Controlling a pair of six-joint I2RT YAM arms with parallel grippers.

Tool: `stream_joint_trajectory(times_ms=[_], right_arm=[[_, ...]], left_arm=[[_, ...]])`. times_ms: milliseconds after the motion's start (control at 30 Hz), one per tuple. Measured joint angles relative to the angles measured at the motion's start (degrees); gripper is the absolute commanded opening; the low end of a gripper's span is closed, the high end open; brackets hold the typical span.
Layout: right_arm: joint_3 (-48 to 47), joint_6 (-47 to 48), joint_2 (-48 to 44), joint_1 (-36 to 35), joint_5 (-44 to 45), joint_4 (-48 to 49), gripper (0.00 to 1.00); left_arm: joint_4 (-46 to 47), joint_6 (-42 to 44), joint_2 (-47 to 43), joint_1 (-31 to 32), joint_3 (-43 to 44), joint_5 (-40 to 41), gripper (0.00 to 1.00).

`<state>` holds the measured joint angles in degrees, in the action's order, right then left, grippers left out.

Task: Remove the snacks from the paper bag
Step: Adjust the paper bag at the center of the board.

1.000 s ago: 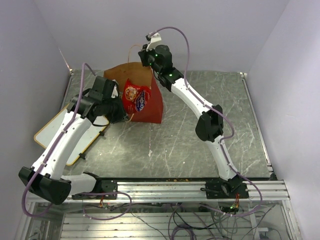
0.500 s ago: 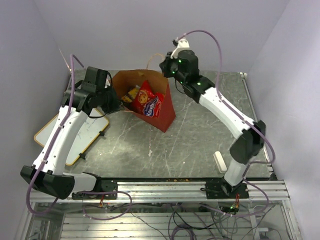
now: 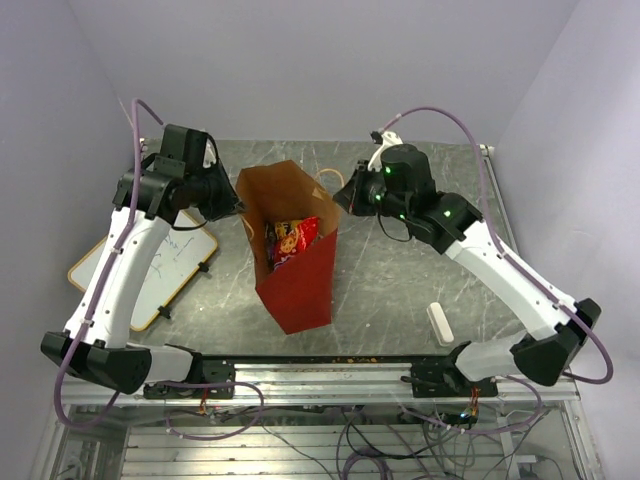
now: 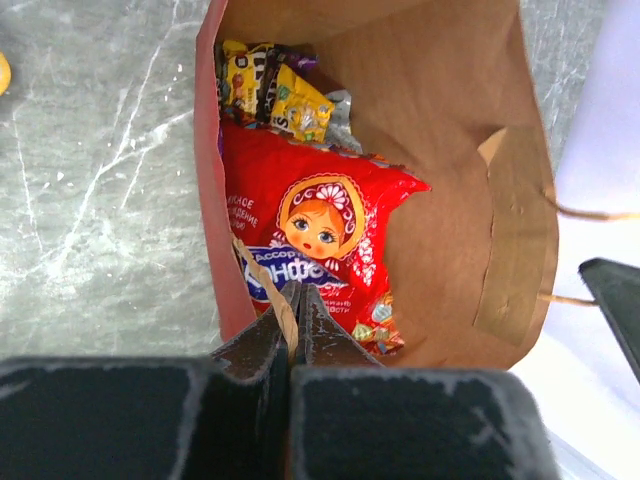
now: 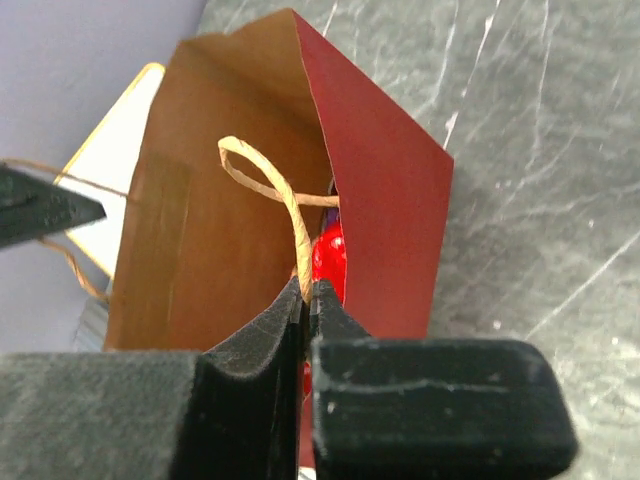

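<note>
The paper bag (image 3: 300, 290), red outside and brown inside, stands mid-table with its mouth pulled wide between both grippers. My left gripper (image 3: 232, 205) is at the bag's left rim, shut on a thin tan handle (image 4: 258, 270). My right gripper (image 3: 345, 195) is at the right rim, shut on the other handle loop (image 5: 290, 205). Inside lie the snacks: a large red packet (image 4: 320, 225) with a doll face and blue logo, and small yellow and brown candy wrappers (image 4: 275, 95) deeper in. The red packet (image 3: 292, 240) also shows from above, and a sliver of it (image 5: 330, 255) shows past the right fingertips.
A yellow-framed whiteboard (image 3: 150, 285) lies at the left under the left arm. A small white oblong block (image 3: 439, 322) lies on the grey tabletop at the front right, beside the right arm's base link. Walls close in the back and both sides.
The right arm has swung right and forward and the left gripper has pulled back left. The bag has come toward the front and its mouth has spread wide, showing the snacks inside.
</note>
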<state>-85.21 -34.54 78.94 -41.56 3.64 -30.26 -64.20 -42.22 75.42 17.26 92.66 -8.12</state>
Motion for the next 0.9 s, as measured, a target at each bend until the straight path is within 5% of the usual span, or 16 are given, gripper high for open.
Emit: stream_joint_trajectory(times_ms=[133, 333, 500, 667, 767, 900], right_arm=[[3.34, -2.14, -3.56, -0.15, -1.84, -2.4, 0.0], [8.9, -1.86, -8.46, -0.13, -3.04, -3.08, 0.12], [9.44, 1.25, -10.8, -0.13, -1.14, -3.15, 0.38], [7.93, 5.09, -11.3, -0.11, 2.21, -4.5, 0.8], [6.19, 8.44, -11.02, -0.07, 2.14, -5.51, 0.98], [1.95, 12.48, -8.87, -0.07, 1.7, -7.8, 1.0]], left_arm=[[-0.26, 1.11, 0.0, -0.46, 0.39, -0.11, 0.1], [-0.07, 1.42, -1.84, -0.52, -0.9, -1.16, 0.35], [-0.42, 1.38, -6.29, -0.55, -1.09, -1.2, 0.57], [0.72, -0.9, -14.51, -0.55, -5.25, -1.29, 0.85], [1.51, -2.69, -17.84, -0.55, -8.41, -1.31, 0.86], [2.12, -4.7, -18.71, -0.55, -10.78, -1.01, 0.78]])
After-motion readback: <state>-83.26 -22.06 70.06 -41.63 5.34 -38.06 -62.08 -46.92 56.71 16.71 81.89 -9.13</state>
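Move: Each hand still pinches one handle of the standing paper bag. The bag's middle lies about 13 cm right of the left hand, 5 cm back and 15 below; from the right hand it is some 11 cm left, 7 back and 17 below. Inside, the red candy packet lies roughly 12 cm right of the left hand, 2 back and 18 below. The whiteboard lies about level ahead and 27 cm to the left of that hand, 29 below. Both hands let go of the bag's handles. The right first keeps its pinch while easing back about 4 cm and slightly down, then opens fully as it shifts outward to the right and rises some 3 cm, fingers tipping up. The left stays nearly in place, then opens wide while drawing back about 6 cm towards its base and a little up. ##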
